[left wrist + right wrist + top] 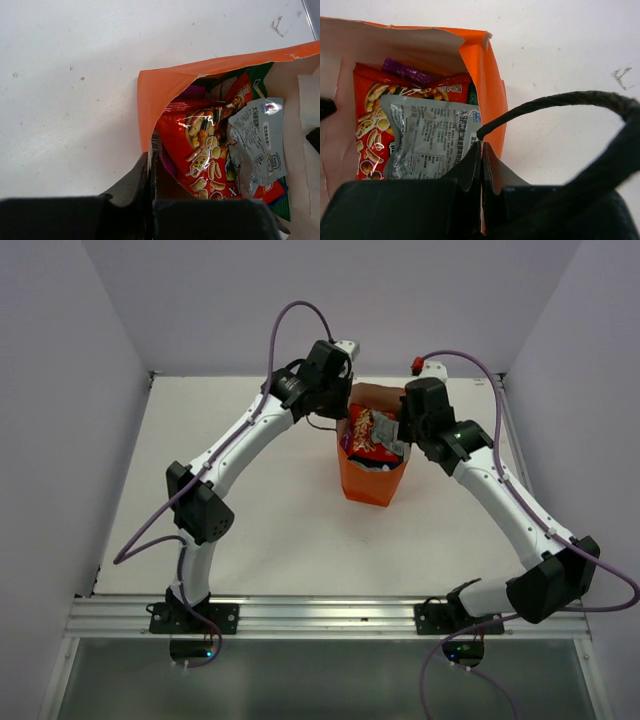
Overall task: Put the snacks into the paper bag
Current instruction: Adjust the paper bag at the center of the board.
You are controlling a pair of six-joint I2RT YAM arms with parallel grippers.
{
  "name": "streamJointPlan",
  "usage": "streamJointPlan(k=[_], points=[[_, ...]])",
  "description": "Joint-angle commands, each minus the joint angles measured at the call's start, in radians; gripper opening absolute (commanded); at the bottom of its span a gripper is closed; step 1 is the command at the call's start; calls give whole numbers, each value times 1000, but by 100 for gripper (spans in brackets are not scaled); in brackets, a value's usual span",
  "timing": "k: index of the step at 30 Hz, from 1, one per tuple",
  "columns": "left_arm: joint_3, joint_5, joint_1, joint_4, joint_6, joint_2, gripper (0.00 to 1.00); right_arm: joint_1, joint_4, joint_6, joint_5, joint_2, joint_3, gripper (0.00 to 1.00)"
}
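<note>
The orange paper bag (370, 480) stands upright in the middle of the table, its mouth held wide between my two arms. My left gripper (340, 418) is shut on the bag's left rim; in the left wrist view the orange wall (165, 90) runs in between the closed fingers of that gripper (150, 159). My right gripper (481, 147) is shut on the right wall (490, 85), just below a black cord handle (560, 100). Inside lie a red packet (205, 150), a silver-grey packet (430, 140) on top of it, and a magenta-purple packet (405, 72) at the left side. A green edge (261, 80) shows at the back.
White table (250, 530) surrounds the bag, enclosed by pale walls on three sides. A scuff mark (622, 77) shows on the tabletop to the right of the bag. An aluminium rail (320, 615) carries both arm bases at the near edge.
</note>
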Motion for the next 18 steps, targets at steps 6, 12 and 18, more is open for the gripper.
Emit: streamJointPlan(k=[6,12,18], points=[[86,91,39,239,3,55,2,-157,27,-23,-35,130,168,0],[-22,73,40,382,18,31,9,-197,39,-24,-97,209,187,0],[-30,93,46,376,43,25,49,-203,32,-35,-127,220,194,3]])
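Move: Both hands already pinch opposite side rims of the paper bag. Its middle lies about 6 cm to the left hand's right, 3 cm back and 12 cm below. From the right hand it is some 7 cm left, 1 cm ahead and 12 cm below. In its mouth, roughly 6 cm below hand level, the red packet lies 6 cm right and 2 cm back of the left hand, and the silver packet 4 cm left and 2 cm ahead of the right. With the rims still pinched, both hands carry the bag away from the bases over the clear board and rightward, the right hand going about 7 cm forward and 4 to 5 cm right while sinking slightly and turning a little clockwise, the left going some 5 cm forward and 3 cm right and sinking about 2 cm. As they slow, the left fingers open about halfway around the left rim and let go of it, that hand just starting to rise, while the right fingers stay shut on their rim. ##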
